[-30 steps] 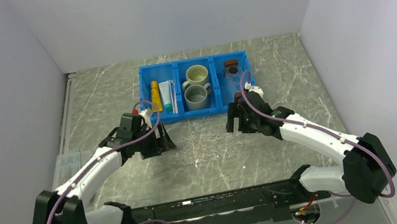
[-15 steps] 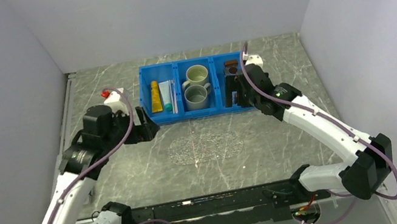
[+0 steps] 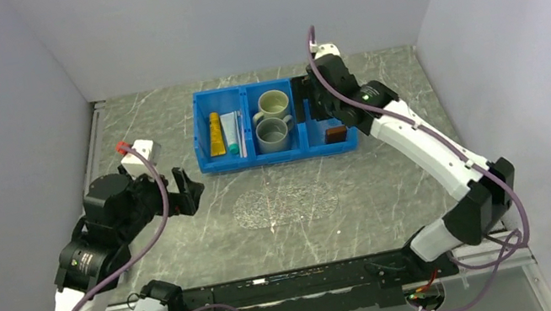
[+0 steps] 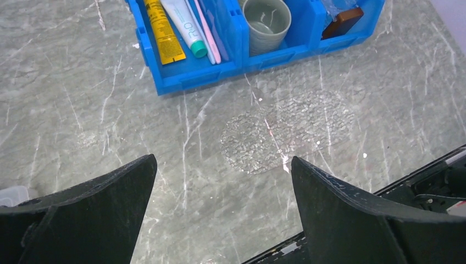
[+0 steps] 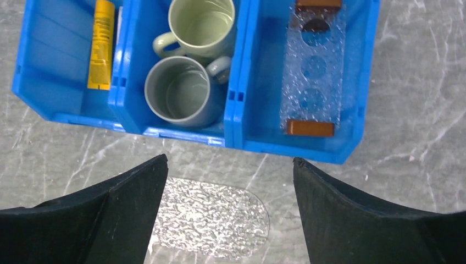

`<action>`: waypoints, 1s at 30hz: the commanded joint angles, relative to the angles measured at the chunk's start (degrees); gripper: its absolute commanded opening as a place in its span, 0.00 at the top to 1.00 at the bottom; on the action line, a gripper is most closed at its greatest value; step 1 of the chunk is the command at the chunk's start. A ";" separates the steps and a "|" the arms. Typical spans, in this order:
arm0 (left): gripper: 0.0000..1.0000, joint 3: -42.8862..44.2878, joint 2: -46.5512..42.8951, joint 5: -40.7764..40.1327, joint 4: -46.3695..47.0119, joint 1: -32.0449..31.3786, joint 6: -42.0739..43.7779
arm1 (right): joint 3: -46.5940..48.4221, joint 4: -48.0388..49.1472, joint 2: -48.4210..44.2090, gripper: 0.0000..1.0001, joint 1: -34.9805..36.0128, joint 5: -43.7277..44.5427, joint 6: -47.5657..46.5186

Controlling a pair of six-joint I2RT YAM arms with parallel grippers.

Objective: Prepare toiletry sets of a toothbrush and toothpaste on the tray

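The blue bin [image 3: 202,147] holds everything. In its left compartment lie a yellow toothpaste [image 4: 164,33], a white toothpaste with a teal cap [image 4: 184,25] and a thin pink toothbrush [image 4: 207,33]. The clear tray [image 5: 312,71] with brown end blocks [image 5: 310,128] lies in the right compartment. My right gripper [image 5: 230,159] hangs open above that compartment [image 3: 318,109], holding nothing. My left gripper [image 4: 222,159] is open over bare table, near and left of the bin [image 3: 184,190].
Two grey-green mugs [image 5: 184,96] [image 5: 200,25] fill the bin's middle compartment. A clear textured oval patch [image 3: 285,203] lies on the marble table in front of the bin. Grey walls close the sides and back. The black base rail [image 3: 296,289] runs along the near edge.
My left arm has drawn back to the left, away from the bin, its jaws opening wider. My right arm has risen and now hangs above the bin's right compartment.
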 commanded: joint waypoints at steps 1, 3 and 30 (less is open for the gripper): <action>0.01 -3.59 -2.68 -0.65 2.36 -0.20 3.05 | 7.37 -1.57 4.66 0.16 0.87 -0.75 -1.61; 0.01 -5.08 -3.83 -0.78 3.27 -0.22 3.16 | 10.91 -2.48 7.60 0.18 1.37 -0.75 -1.81; 0.01 -15.32 -8.82 -3.28 7.15 -0.18 2.47 | 20.30 -3.19 28.43 0.49 -11.40 -1.38 -3.83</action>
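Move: About 12 cm ahead of the right hand, 8 cm to its right and roughly 19 cm below lies the clear tray with brown ends, in the box's right compartment. The grey mug is some 6 cm ahead of that hand and 7 cm left, the green mug about 14 cm ahead and 6 cm left, both some 15 cm down. From the left hand the clear tray lies roughly 27 cm ahead, 32 cm right and 22 cm below. Reaching out over the box towards the clear tray, the right hand goes about 11 cm forward, first bowing left, then swinging some 8 cm back to the right while it sinks 6 cm. Its fingers narrow from nearly wide to about half open, with the wrist tipping down and turning clockwise slightly. The empty left hand sinks some 6 cm, fingers wide. ##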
